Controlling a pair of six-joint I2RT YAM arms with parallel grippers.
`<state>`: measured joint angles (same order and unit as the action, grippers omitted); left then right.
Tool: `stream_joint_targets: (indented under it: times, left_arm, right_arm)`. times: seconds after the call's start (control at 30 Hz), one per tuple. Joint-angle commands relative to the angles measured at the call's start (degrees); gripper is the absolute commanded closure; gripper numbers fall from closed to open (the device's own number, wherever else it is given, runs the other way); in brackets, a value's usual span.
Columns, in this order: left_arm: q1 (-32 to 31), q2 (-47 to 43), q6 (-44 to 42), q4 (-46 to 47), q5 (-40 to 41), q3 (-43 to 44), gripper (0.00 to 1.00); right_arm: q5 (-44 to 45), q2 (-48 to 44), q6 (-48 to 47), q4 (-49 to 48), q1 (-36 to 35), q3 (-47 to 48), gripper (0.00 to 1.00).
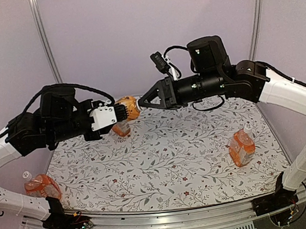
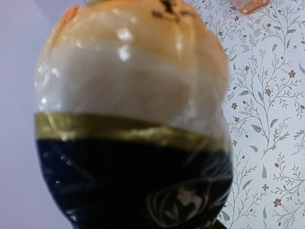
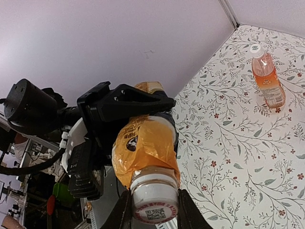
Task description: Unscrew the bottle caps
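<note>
My left gripper (image 1: 121, 112) is shut on a bottle (image 1: 127, 107) with an orange neck wrap and a dark label, holding it sideways above the table. The bottle fills the left wrist view (image 2: 128, 95) and hides the left fingers there. My right gripper (image 1: 142, 102) is shut on its white ribbed cap (image 3: 153, 200), one finger (image 3: 123, 212) on each side. The left gripper's black jaws show behind the bottle (image 3: 145, 143) in the right wrist view.
Three other capped orange-drink bottles are on the flowered table (image 1: 163, 162): one at the near left (image 1: 40, 186), one at the right (image 1: 241, 147), one under the held bottle (image 1: 122, 130). One of them shows in the right wrist view (image 3: 268, 78). Walls enclose the back and sides.
</note>
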<state>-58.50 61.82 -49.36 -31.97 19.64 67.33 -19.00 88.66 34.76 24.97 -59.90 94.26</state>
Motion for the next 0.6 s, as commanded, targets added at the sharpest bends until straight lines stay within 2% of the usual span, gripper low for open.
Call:
stream_joint_targets:
  times: [0.0,0.1,0.2,0.27,0.33,0.57]
  left_arm:
    - [-0.91,-0.88,2.76,-3.18,-4.26,0.76,0.77]
    - [-0.93,-1.11,4.16,-13.70,-13.14,2.57,0.77]
    - [-0.88,-0.63,3.94,-26.02,-24.20,4.83,0.77]
    - [-0.91,-0.56,3.10,-30.78,-28.81,4.84,0.77]
    - [-0.96,-0.56,2.22,-32.30,-29.72,4.24,0.77]
    - [-0.91,-0.84,1.28,-30.56,-24.98,1.70,0.77]
  right_arm:
    - [6.86,-0.27,-16.10,13.08,-6.99,5.87,1.00]
    - [19.70,-1.20,-38.84,20.09,-16.86,5.02,1.00]
    - [29.33,-3.56,-54.19,20.57,-22.05,0.38,1.00]
    - [31.65,-4.60,-58.64,21.22,-22.78,-0.91,1.00]
    - [33.83,-4.98,-61.08,21.90,-23.46,-1.03,1.00]
    - [44.35,-5.38,-66.85,19.59,-25.13,-1.60,1.00]
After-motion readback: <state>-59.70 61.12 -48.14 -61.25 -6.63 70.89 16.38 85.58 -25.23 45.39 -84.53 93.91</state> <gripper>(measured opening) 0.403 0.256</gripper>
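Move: At the right hand's fingertips sits the white cap it already grips, with the orange bottle's body about 7 cm to that hand's left, 1 cm ahead and 3 cm lower. The left hand already holds this bottle; from it, the cap is some 8 cm to the right, level fore and aft and about 3 cm up. The standing bottle on the table is roughly 14 cm ahead of the left hand, 2 cm to its left and 22 cm below. Rolling the gripped cap counter-clockwise, as seen from behind the right hand, that wrist turns some 70 degrees in all while the hand swings back about 10 cm, then down, its fingers dipping. The left hand keeps hold of the bottle and travels back and down too, tipping down and turning clockwise; late on, the hands ease a few centimetres apart sideways, drawing cap from neck. ##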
